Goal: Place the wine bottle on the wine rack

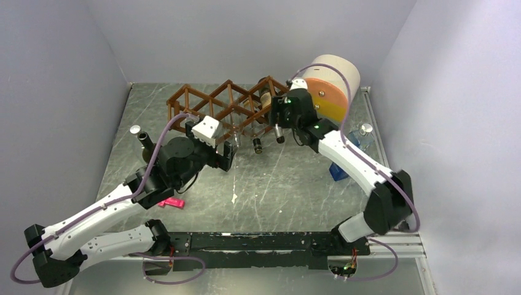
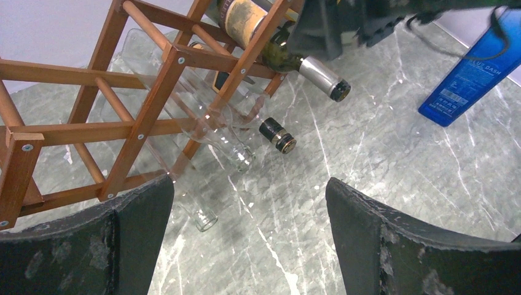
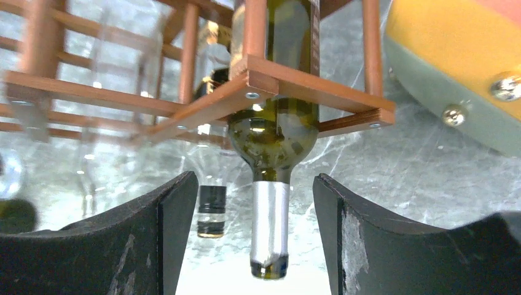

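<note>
The wine bottle (image 1: 268, 98), dark green with a silver foil neck (image 3: 269, 221), lies in a right-hand cell of the reddish-brown wooden wine rack (image 1: 212, 101), neck sticking out toward the front. My right gripper (image 3: 255, 203) stands open around that neck, and a gap shows on each side between the neck and the fingers (image 3: 344, 233). In the left wrist view the bottle (image 2: 295, 58) rests in the rack (image 2: 153, 92). My left gripper (image 2: 249, 209) hangs open over bare table in front of the rack's left part, holding nothing.
Clear glass bottles (image 2: 227, 144) and a dark-capped bottle (image 2: 276, 134) lie in lower cells. A cream, orange and yellow cylinder (image 1: 332, 86) stands behind the rack's right end. A blue box (image 1: 338, 171), a pink item (image 1: 172, 203) and capped bottles (image 1: 365, 132) sit on the table.
</note>
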Tool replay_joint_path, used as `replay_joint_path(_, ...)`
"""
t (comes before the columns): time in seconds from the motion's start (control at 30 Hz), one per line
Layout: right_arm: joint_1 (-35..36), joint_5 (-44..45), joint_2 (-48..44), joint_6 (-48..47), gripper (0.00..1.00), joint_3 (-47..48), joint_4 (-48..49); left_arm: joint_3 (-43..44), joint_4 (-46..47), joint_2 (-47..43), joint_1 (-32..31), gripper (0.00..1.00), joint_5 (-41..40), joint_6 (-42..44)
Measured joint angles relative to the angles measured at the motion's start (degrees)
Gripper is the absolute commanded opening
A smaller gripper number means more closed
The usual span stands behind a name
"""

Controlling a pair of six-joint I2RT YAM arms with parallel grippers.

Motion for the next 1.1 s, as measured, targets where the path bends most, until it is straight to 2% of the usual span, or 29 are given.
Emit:
replay_joint_path(0.3, -0.02, 5.42, -19.85, -0.85, 0.73, -2.6, -1.42, -2.21, 2.58, -5.25, 0.0, 0.97, 5.03, 0.94)
replay_joint_path(0.43, 0.0, 14.43, -28.24, -2.1, 0.73, -4.22, -2.91, -3.45, 4.57, -7.3, 0.0, 0.98, 7.52, 1.42)
replay_joint_path(0.57, -0.04, 26.08, -34.49, -3.91, 0.8, -5.25, -3.82, -3.69, 5.16, -7.56, 0.0, 0.98, 8.72, 1.7)
replay_joint_path(0.7, -0.09, 37.7, -36.39, -5.16, 0.92, -5.22, -4.44, -3.69, 5.16, -7.37, 0.0, 0.98, 8.98, 2.01)
replay_joint_path(0.8, -0.74, 44.35, -35.63, -5.42, 0.94, -4.85, -6.36, -3.69, 5.16, -6.95, 0.0, 0.98, 8.98, 2.01)
replay_joint_path(1.1, -5.68, 51.34, -30.38, 3.74, 0.98, -4.61, -19.43, -3.69, 5.14, -6.29, -0.02, 0.98, 8.96, 1.99)
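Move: The blue bottle stands some 25 cm to the right of the right hand and about 14 cm nearer the base, its middle roughly 8 cm lower. The wine bottle lies on the rack about 8 cm ahead, 2 cm left and 10 cm below; the drawer drum is some 12 cm ahead and 18 cm right, 8 cm lower. From the left hand the blue bottle is about 37 cm right, 3 cm ahead and 15 cm down. The empty right hand, already clear of the wine bottle on the rack, sweeps up by some 18 cm while drawing back and swinging ever faster to the right, then sinks about 5 cm towards the blue bottle's cap, ending roughly 25 cm to the right and 12 cm back, with the gripper turned some 55 degrees clockwise, its fingers pointing less steeply down and spreading to nearly wide open. The left hand, still open and empty, eases about 2.5 cm back and 2 cm up, turning slightly clockwise. ##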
